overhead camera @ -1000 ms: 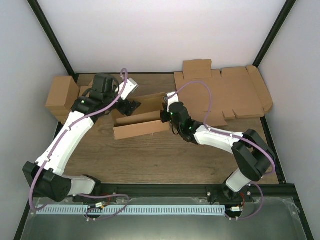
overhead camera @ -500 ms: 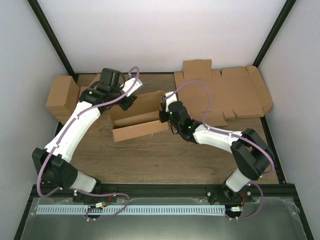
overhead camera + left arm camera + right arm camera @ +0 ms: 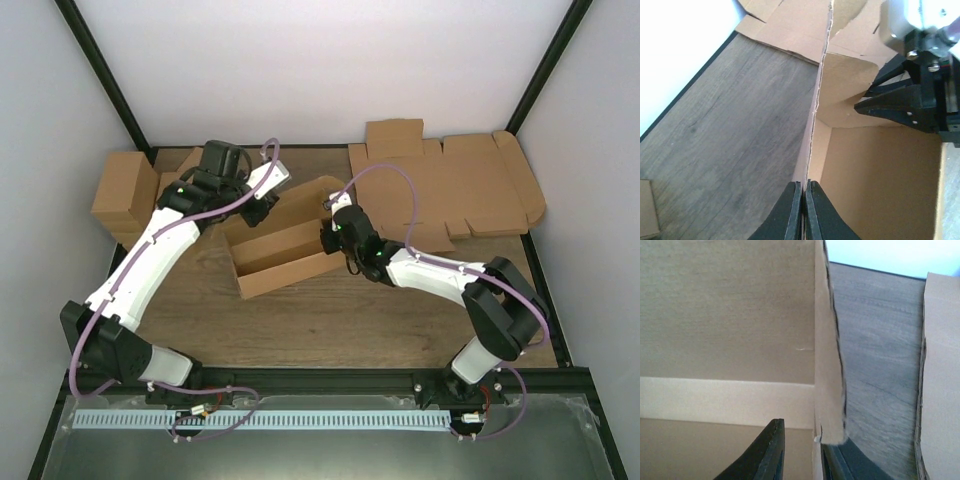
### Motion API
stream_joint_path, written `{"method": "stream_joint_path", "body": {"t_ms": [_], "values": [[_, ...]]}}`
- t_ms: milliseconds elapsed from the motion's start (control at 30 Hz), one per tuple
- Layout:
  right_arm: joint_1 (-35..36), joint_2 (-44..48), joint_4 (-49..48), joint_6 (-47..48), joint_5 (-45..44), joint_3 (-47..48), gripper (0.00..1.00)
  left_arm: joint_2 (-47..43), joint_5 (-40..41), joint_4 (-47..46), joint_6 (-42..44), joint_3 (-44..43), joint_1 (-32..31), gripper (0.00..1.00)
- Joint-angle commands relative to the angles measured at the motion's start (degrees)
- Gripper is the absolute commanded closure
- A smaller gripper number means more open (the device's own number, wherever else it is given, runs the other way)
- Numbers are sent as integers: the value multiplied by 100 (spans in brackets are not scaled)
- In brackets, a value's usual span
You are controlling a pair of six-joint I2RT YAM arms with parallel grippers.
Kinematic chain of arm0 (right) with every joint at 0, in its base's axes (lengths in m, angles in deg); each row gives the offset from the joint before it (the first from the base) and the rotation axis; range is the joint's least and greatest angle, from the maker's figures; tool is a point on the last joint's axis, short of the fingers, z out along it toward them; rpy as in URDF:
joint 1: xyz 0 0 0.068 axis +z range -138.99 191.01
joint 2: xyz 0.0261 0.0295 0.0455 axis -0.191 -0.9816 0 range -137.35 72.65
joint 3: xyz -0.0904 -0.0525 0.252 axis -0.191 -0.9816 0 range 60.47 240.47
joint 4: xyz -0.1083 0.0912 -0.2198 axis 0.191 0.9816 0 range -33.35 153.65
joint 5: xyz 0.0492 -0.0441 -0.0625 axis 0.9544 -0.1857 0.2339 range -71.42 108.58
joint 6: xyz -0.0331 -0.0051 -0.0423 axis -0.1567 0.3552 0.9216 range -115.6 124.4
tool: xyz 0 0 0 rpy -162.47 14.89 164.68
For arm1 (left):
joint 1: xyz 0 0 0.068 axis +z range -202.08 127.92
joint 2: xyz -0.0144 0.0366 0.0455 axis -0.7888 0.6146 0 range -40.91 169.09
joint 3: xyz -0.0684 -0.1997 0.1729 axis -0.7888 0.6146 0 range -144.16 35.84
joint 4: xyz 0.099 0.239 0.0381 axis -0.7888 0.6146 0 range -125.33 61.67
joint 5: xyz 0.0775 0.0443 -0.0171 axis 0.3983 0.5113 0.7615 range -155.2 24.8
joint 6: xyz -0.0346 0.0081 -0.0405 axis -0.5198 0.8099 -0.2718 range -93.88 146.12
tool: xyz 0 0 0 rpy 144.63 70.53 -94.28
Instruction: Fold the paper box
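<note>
The paper box (image 3: 290, 262) is a shallow brown cardboard tray standing open-topped at the middle of the table, one flap rising at its back right. My left gripper (image 3: 262, 207) is at its back left corner. In the left wrist view that gripper (image 3: 804, 186) is shut on the thin top edge of the box wall (image 3: 815, 115). My right gripper (image 3: 326, 237) is at the box's right end. In the right wrist view its jaws (image 3: 800, 452) stand apart astride the end wall (image 3: 830, 390), which lies against the right finger (image 3: 840, 462). The left finger (image 3: 771, 450) is inside the box.
A wide flat cardboard sheet (image 3: 450, 190) with rounded end flaps lies at the back right. Small brown cartons (image 3: 125, 190) are stacked at the back left. Black frame posts and white walls bound the table.
My left gripper moved onto the box's back left wall and shut on it. The right gripper's jaws parted from the end wall. The box turned slightly and shifted toward the front.
</note>
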Motion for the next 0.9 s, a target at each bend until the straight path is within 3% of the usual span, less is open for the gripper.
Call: {"method": "stream_joint_path", "body": {"t_ms": [0,433,700,867], "values": [[31,232,664,-114,-20,147,74,89,-235,104,-258,504,-109,96],[23,1514,1200,-277,302,-440,38,-348,-489,-347,-798,1633,-422,96],[2,2319,1361,-403,536,-1162,36,-410,-587,-471,-956,1922,-440,96],[-183,2365,1324,-644,791,-1349,36,-440,-547,-488,-1031,2233,-490,96]]}}
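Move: The left hand already pinches the free edge of the box's upright lid. The box's front wall, where the lid goes, lies about 9 cm back, 5 cm right and 17 cm below it; the box's right end is about 13 cm right, 2 cm back and 13 cm below. The right hand's slightly parted fingers straddle that right end; the front wall's middle is some 7 cm back, 8 cm left and 6 cm below that hand. Keeping its pinch on the lid's edge, the left hand draws it down over the open box towards the front wall, about 10 cm down and 6 cm back, its fingers tipping some 15 degrees steeper. The right hand opens wider and comes free of the box's right end, backing off about 8 cm and 6 cm rightward, first rising, then sinking. ##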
